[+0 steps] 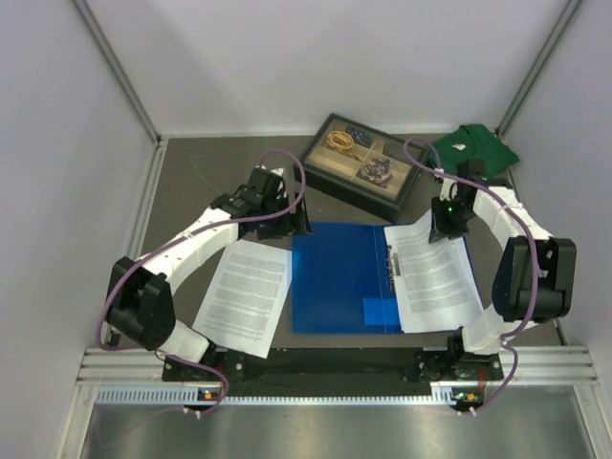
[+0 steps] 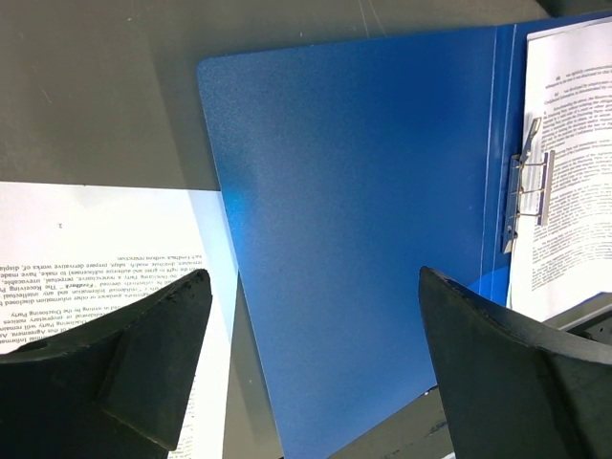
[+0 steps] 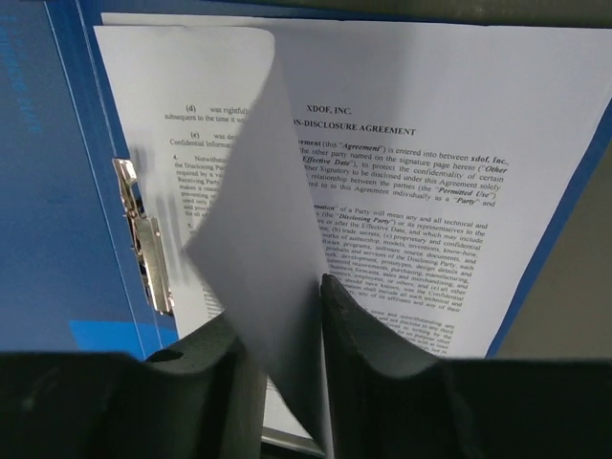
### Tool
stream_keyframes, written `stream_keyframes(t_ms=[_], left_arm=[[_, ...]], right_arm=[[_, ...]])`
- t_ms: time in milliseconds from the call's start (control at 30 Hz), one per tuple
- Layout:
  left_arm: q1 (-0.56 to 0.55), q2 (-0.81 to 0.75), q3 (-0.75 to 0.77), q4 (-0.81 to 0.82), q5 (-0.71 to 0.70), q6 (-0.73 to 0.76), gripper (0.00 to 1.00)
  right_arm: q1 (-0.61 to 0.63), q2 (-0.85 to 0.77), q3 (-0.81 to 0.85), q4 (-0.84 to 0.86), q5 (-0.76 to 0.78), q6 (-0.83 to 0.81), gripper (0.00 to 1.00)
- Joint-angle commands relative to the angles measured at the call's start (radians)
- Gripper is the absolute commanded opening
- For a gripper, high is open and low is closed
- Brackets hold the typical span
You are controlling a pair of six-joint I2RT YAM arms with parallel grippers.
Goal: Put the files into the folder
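The blue folder (image 1: 339, 277) lies open in the middle of the table, its left flap bare (image 2: 363, 191). Printed files (image 1: 435, 282) rest on its right half, beside the metal clip (image 3: 143, 249). Another printed sheet (image 1: 244, 296) lies on the table left of the folder. My right gripper (image 1: 442, 229) is at the far edge of the right-hand files. One sheet's curled-up corner (image 3: 268, 220) stands between its slightly parted fingers (image 3: 292, 296) and leans on the right finger. My left gripper (image 2: 316, 277) hovers wide open over the folder's far left corner, holding nothing.
A black-framed compartment tray (image 1: 349, 186) with small items sits behind the folder. A green folded shirt (image 1: 475, 148) lies at the back right. Enclosure walls stand on the left, the right and at the back. The arms' bases and rail run along the near edge.
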Motion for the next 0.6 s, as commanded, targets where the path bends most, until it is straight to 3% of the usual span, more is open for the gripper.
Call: stream_keyframes(t_ms=[0,33,200,367,467,500,533,567], left_arm=[[-0.003,-0.013,0.068,-0.018,-0.011,0.024,0.94],[-0.001,-0.019,0.071,-0.029,-0.014,0.027,0.94],[0.014,-0.059,0.085,-0.092,-0.071,0.043,0.96],[0.107,-0.173,0.008,-0.146,-0.119,0.043,0.98],[0.226,-0.26,-0.081,-0.157,-0.116,0.034,0.98],[0.267,-0.28,-0.108,-0.157,-0.108,0.029,0.98],[0.308,-0.318,-0.135,-0.157,-0.103,0.023,0.97],[0.39,-0.332,-0.185,-0.155,-0.094,0.014,0.97]], right_arm=[[-0.01,-0.073,0.011,0.032,-0.029,0.03,0.51],[-0.009,-0.081,0.019,0.021,-0.024,0.03,0.97],[-0.009,-0.174,0.119,-0.085,0.066,0.025,0.99],[0.026,-0.231,0.271,-0.236,0.385,0.068,0.99],[0.082,-0.227,0.424,-0.327,0.517,0.255,0.99],[0.117,-0.222,0.451,-0.338,0.504,0.312,0.99],[0.182,-0.23,0.454,-0.314,0.601,0.321,0.99],[0.4,-0.219,0.462,-0.306,0.72,0.334,0.99]])
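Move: The top file, its far right part curled up between the right hand's fingers, lies in the folder with its middle about 10 cm back of that hand, level sideways and 4 cm lower. The ring clasp is about 8 cm back and 11 cm left, the jewelry box some 17 cm ahead and 20 cm left. The loose file lies about 15 cm back, 13 cm left and 10 cm below the left hand; the folder's empty flap is about 10 cm back and 12 cm right. The curled file in the folder is let go as the right fingers spread from nearly shut to wide open; the right hand then rises quickly about 16 cm, drifting some 4 cm to its right and tilting its fingers outward. The empty, open left hand lifts slightly and sweeps about 10 cm left, away from the folder flap towards the loose file, turning a little counter-clockwise. ##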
